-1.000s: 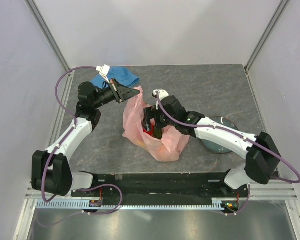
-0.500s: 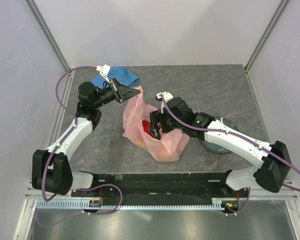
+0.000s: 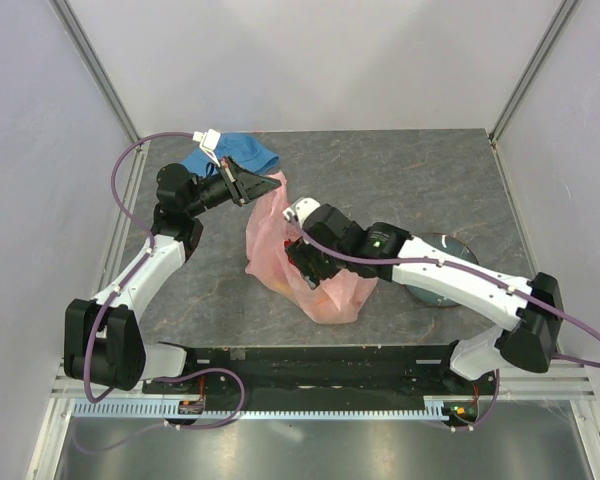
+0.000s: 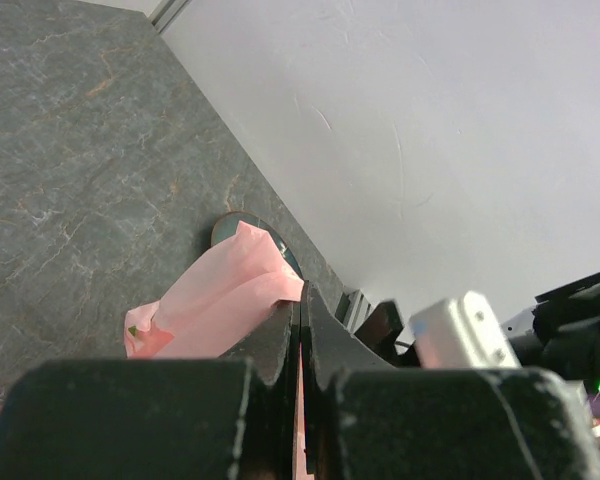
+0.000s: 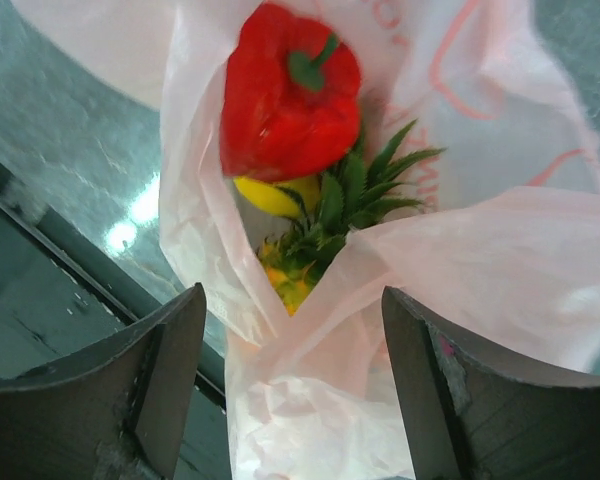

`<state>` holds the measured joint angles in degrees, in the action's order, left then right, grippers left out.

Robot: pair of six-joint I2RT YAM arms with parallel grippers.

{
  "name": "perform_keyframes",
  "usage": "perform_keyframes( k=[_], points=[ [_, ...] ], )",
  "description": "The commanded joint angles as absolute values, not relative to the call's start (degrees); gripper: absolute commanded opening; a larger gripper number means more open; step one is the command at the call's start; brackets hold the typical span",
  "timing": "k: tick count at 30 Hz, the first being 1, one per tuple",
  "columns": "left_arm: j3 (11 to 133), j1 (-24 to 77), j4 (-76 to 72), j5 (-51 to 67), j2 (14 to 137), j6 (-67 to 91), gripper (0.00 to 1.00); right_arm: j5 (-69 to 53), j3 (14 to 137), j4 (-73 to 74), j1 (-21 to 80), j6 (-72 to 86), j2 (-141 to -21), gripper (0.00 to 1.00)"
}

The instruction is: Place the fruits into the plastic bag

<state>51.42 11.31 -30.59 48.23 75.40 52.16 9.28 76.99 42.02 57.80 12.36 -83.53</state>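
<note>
The pink plastic bag (image 3: pixel 325 285) lies mid-table, its mouth held up. My left gripper (image 3: pixel 258 186) is shut on one handle of the bag (image 4: pixel 220 300), pulling it up to the left. My right gripper (image 3: pixel 305 262) hovers over the mouth, open; a fold of the bag (image 5: pixel 310 380) lies between its fingers (image 5: pixel 170 360) without being pinched. Inside the bag I see a shiny red fruit (image 5: pixel 290 95), a yellow mango (image 5: pixel 270 195) and a pineapple with a green crown (image 5: pixel 365 190). No fruit is in either gripper.
A dark round plate (image 3: pixel 442 278) sits to the right of the bag, partly under my right arm, and shows behind the bag in the left wrist view (image 4: pixel 230 226). A blue cloth hat (image 3: pixel 230 152) lies at the back left. Enclosure walls stand on three sides.
My right arm has swung its wrist to the left and a little nearer over the bag's mouth, and its jaws have narrowed slightly. The left arm and the bag handle have not moved.
</note>
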Motion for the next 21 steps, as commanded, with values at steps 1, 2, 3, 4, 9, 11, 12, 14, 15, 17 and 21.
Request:
perform_keyframes(
  k=[1,2,3,4,9,11,12,14,15,17,21],
  points=[
    [51.6,11.0,-33.2,48.7,74.8,53.5,0.02,13.3,79.5,48.0,60.6,8.0,-87.3,0.77],
    [51.6,11.0,-33.2,48.8,74.8,53.4,0.02,14.3,80.2,48.7,61.0,7.7,-88.1,0.75],
    [51.6,11.0,-33.1,48.7,74.9,53.5,0.02,15.4,80.7,50.1,61.8,7.3,-88.6,0.73],
    [51.7,11.0,-33.1,48.6,74.9,53.4,0.02,17.3,81.1,50.9,62.2,6.7,-88.9,0.7],
    [51.7,11.0,-33.2,48.6,75.0,53.4,0.02,19.9,82.1,53.3,62.7,5.8,-88.6,0.66],
    [51.7,11.0,-33.2,48.7,75.0,53.4,0.02,19.9,82.2,53.9,62.8,6.0,-88.2,0.64],
    [51.6,11.0,-33.1,48.7,74.9,53.4,0.02,19.8,82.3,54.7,62.8,6.1,-88.1,0.63],
    [51.5,11.0,-33.2,48.7,75.0,53.5,0.01,19.3,82.1,55.3,62.8,6.3,-87.3,0.61],
    [51.5,11.0,-33.1,48.7,75.0,53.5,0.02,19.3,81.8,55.7,62.8,6.4,-86.9,0.61],
    [51.6,11.0,-33.2,48.6,75.0,53.4,0.01,19.5,81.0,56.1,62.8,6.5,-85.9,0.59],
    [51.6,11.0,-33.2,48.6,75.0,53.6,0.02,19.6,79.5,57.0,62.8,6.3,-85.0,0.56]
  ],
)
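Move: The right hand is over the bag's open mouth, fingers pointing steeply down. The bag's right rim, folded between its fingertips, lies some 3 cm right, 2 cm back and 5 cm below. Inside the bag, the red pepper is about 5 cm ahead, 4 cm left and 9 cm down, the pineapple 3 cm ahead, level sideways and 10 cm down. From the left hand, that right rim lies roughly 17 cm back, 9 cm right and 16 cm below. Straddling the bag's right rim with its fingertips, the right hand dips about 4 cm and back some 2 cm, then slides about 3 cm right while easing up a little. The wrist tips some 20 degrees to point more steeply down, and the fingers close partway around the film, without shutting; actual touch can't be made out. The left hand keeps its pinch on the bag's other handle, holding still. ##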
